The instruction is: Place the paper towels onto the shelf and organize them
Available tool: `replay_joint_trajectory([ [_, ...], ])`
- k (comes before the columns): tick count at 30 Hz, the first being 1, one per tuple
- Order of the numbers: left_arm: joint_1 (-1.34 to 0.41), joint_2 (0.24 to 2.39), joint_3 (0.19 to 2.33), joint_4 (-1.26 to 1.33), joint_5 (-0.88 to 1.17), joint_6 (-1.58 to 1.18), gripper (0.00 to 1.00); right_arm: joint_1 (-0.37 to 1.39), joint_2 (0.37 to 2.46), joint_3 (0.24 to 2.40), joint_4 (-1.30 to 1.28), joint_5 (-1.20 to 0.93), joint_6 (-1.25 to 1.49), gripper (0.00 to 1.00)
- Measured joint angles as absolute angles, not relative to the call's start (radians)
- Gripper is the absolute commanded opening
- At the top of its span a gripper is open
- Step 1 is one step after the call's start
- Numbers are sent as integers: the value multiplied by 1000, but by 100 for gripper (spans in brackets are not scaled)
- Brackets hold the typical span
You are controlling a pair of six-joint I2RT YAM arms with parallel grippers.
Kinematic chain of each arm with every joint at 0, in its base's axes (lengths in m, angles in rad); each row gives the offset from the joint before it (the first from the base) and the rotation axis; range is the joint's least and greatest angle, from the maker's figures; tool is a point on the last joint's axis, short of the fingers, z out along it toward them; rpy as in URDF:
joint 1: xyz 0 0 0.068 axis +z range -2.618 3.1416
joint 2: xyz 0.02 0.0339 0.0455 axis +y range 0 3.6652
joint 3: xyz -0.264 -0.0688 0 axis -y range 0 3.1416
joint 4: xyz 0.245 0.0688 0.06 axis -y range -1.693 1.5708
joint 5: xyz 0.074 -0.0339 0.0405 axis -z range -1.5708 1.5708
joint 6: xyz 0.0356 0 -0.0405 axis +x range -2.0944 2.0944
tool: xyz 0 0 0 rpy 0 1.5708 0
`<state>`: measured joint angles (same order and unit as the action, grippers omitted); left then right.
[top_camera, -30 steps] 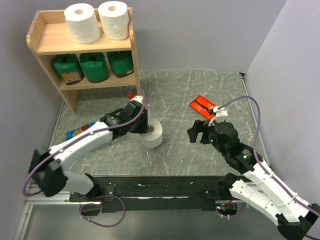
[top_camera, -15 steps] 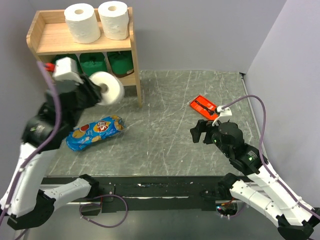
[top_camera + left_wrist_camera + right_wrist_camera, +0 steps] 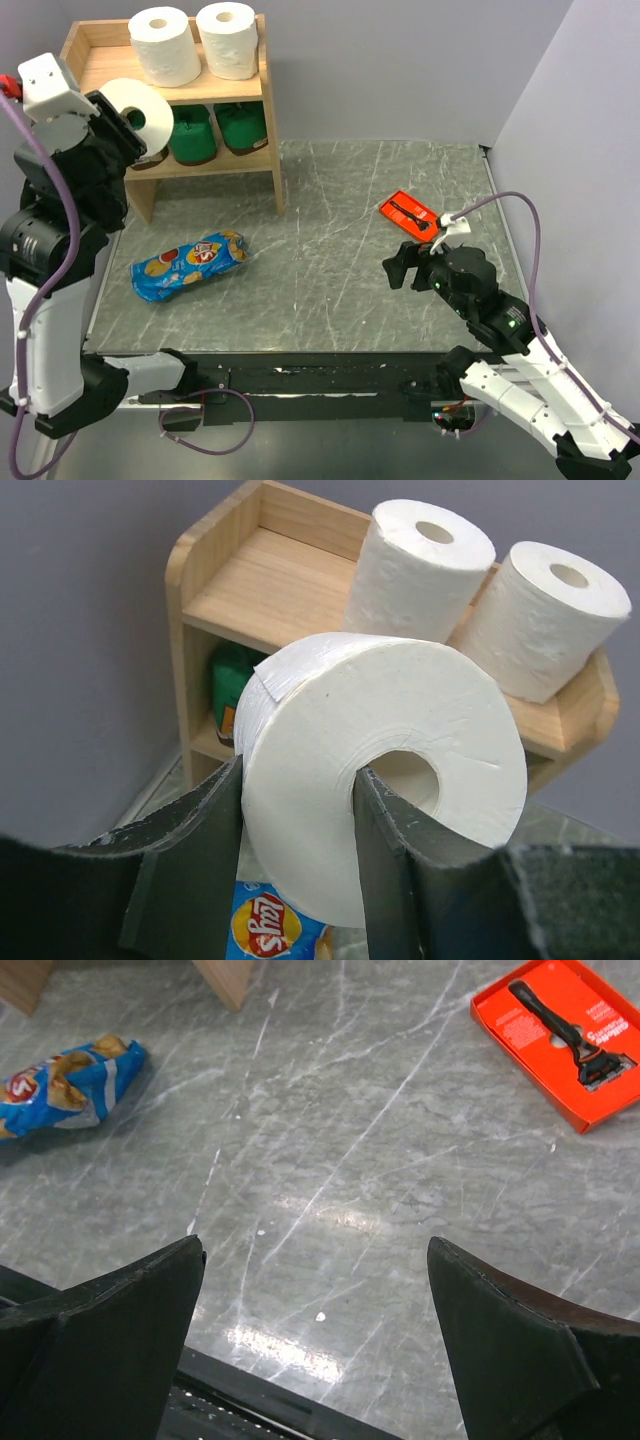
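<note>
My left gripper (image 3: pixel 122 118) (image 3: pixel 298 780) is shut on a white paper towel roll (image 3: pixel 143 106) (image 3: pixel 330 730), one finger inside its hollow tube and one against its outer side. It holds the roll in the air in front of the left end of the wooden shelf (image 3: pixel 100 75) (image 3: pixel 260 590), level with the top board. Two white rolls (image 3: pixel 165 45) (image 3: pixel 228 40) (image 3: pixel 420 570) (image 3: pixel 550 620) stand on the top board's right part. Green packs (image 3: pixel 192 135) (image 3: pixel 243 125) (image 3: pixel 230 680) sit on the lower tier, one mostly hidden behind the held roll. My right gripper (image 3: pixel 405 265) (image 3: pixel 315 1250) hangs open over bare table.
A blue snack bag (image 3: pixel 188 265) (image 3: pixel 65 1085) (image 3: pixel 265 925) lies on the table's left part, below the held roll. An orange-red tray (image 3: pixel 408 213) (image 3: pixel 565 1035) with a razor lies at the right, just beyond my right gripper. Grey walls stand close behind and beside the shelf.
My left arm has lifted the white roll off the mid-table and swung it up and left to the shelf's front left corner. The right arm has barely shifted.
</note>
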<state>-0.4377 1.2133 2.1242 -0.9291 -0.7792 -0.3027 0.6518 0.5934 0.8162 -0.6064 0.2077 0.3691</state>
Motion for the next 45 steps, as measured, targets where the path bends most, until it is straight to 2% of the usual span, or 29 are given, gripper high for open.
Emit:
replay_joint_trajectory([
  [5,-387,1270,2150,-897,-791,-255,30,652,580,836,-616,200,369,100],
  [10,-238,1341,2187,-884,-729,-246,29,652,577,849,-623,196,368,99],
  [24,136,1513,2286,-843,-373,-318,29,652,605,881,-647,218,358,100],
  [32,176,1550,2292,-768,-255,-338,30,652,655,891,-647,222,357,100],
  [39,174,1542,2282,-710,-231,-338,30,652,703,915,-644,224,358,100],
  [45,180,1581,2288,-659,-196,-342,34,652,699,923,-644,224,365,100],
])
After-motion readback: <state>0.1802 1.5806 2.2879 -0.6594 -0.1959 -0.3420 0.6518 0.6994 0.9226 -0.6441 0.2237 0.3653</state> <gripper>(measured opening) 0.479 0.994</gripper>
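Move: The left gripper holds the last white roll by its wall, in front of the shelf. The free left end of the top board lies about 20 cm ahead and 7 cm left, some 5 cm lower. The middle roll stands level with that spot, 11 cm to its right, the right roll another 11 cm right; the shelf's left side panel is 6 cm left of the spot. From the right gripper the spot is roughly 26 cm ahead, 54 cm left, 25 cm up. Bring the left gripper forward about 15 cm and some 9 cm to the left, nearly level, carrying the still-pinched roll towards the free left end of the top board. Go diagonally first, turning about 10 degrees counter-clockwise, then stop the leftward travel, turn most of that back and ease straight ahead. Keep the fingers on the roll's wall, one in its core. ##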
